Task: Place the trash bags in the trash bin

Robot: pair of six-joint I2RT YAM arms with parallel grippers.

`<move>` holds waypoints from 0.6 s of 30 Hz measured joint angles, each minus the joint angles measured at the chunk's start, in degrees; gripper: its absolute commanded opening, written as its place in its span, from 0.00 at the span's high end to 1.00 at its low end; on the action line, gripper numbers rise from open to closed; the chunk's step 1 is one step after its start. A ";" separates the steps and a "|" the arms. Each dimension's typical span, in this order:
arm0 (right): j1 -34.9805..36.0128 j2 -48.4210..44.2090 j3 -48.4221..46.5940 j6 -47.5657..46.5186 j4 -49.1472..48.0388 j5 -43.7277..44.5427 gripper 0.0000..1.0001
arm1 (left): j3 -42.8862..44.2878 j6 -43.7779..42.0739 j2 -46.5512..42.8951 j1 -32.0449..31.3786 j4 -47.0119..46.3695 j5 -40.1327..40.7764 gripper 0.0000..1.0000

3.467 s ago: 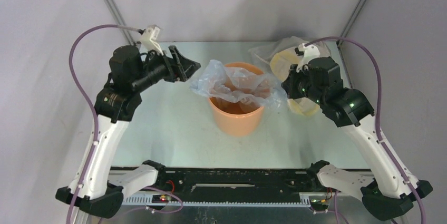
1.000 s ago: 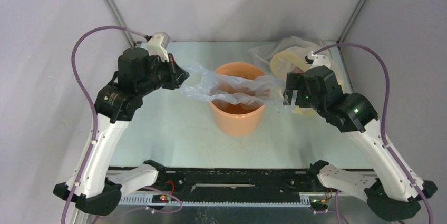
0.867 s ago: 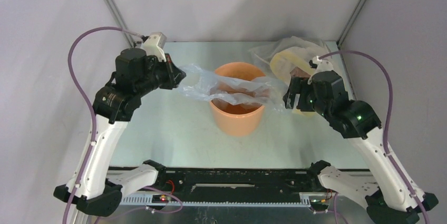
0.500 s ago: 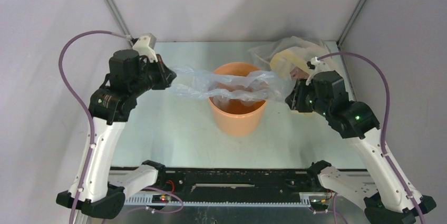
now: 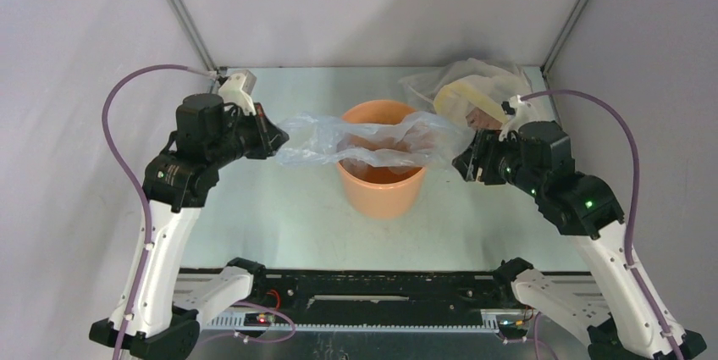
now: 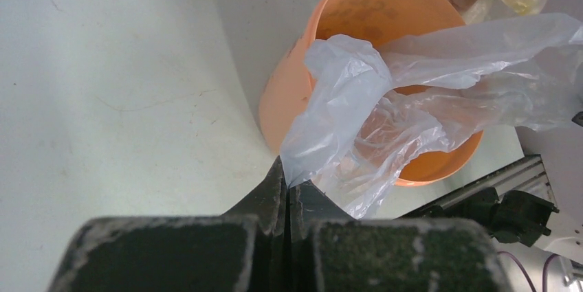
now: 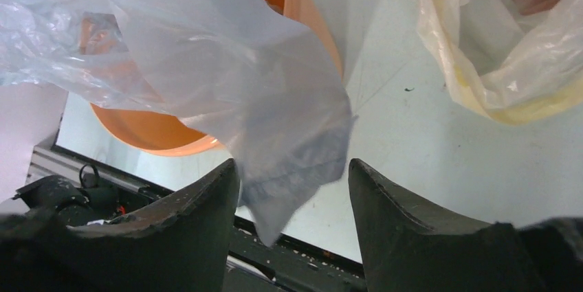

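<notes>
The trash bag [image 5: 372, 135], a thin pale blue-grey film, lies stretched across the mouth of the orange trash bin [image 5: 381, 195], with part of it sagging inside. My left gripper [image 5: 273, 135] is left of the bin and shut on the bag's left corner [image 6: 309, 161]; its jaws are pressed together in the left wrist view. My right gripper [image 5: 467, 161] hovers just right of the bin and is open. In the right wrist view a loose flap of the bag [image 7: 289, 141] hangs between its fingers [image 7: 292, 182], unpinched.
A bulky clear-and-yellow plastic bundle [image 5: 470, 93] lies on the table at the back right, just behind my right gripper, and shows again [image 7: 495, 65] in the right wrist view. The black base rail [image 5: 372, 288] runs along the near edge.
The left arm drew the bag's left end farther left, stretching it over the bin. The right gripper narrowed on the bag's right end, then widened again and dropped back slightly.
</notes>
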State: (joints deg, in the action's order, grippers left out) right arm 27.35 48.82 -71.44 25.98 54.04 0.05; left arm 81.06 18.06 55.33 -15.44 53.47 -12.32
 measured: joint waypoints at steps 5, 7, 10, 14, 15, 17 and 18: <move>0.00 1.79 0.11 0.37 -2.89 -1.38 0.49 | -0.02 0.00 -0.02 0.00 -0.17 -1.03 1.00; 0.00 2.54 0.76 0.50 -4.42 -1.36 0.69 | -0.04 0.00 -0.02 0.00 -0.20 -1.22 1.00; 0.00 2.93 1.75 0.50 -5.49 -1.38 1.00 | -0.35 0.00 -0.22 0.00 -0.15 -1.42 1.00; -0.02 2.43 2.19 1.60 -5.53 -0.94 1.00 | -0.74 -0.02 -0.92 0.04 0.70 -1.40 1.00; -0.02 2.01 2.21 1.57 -5.29 -0.59 1.00 | -0.76 -0.02 -1.16 0.04 0.98 -1.40 1.00; -0.09 0.48 2.29 1.44 -4.37 0.50 1.00 | -0.98 -0.04 -1.95 0.04 1.42 -1.36 1.00; -0.15 -0.39 2.29 1.38 -3.80 1.14 1.00 | -1.25 -0.04 -2.47 0.04 1.62 -1.33 1.00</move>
State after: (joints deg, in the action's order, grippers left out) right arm 27.20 48.42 -69.14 27.35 50.24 1.19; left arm 79.81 18.02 52.86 -15.40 55.09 -13.65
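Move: The trash bag's loose right end hangs just off the right hand's open fingertips, some 2 cm ahead and 2 cm to its left, at about its height. The bin's middle is about 15 cm left of the right hand, 7 cm ahead and 18 cm lower; the yellow-rimmed bag lies some 20 cm ahead, 11 cm right and 24 cm below. From the left hand, which holds the bag's other end, the bin is about 19 cm right, 4 cm ahead, 22 cm below. The bag's loose end is what the right hand reaches for: about 2 cm forward and 1.5 cm left, fingers closing from well open to shut and pinching the edge at their tips, then easing back about 1 cm and 1.5 cm to the right. The left hand keeps its shut grip on the other end, ending with a draw back of about 1.5 cm. ##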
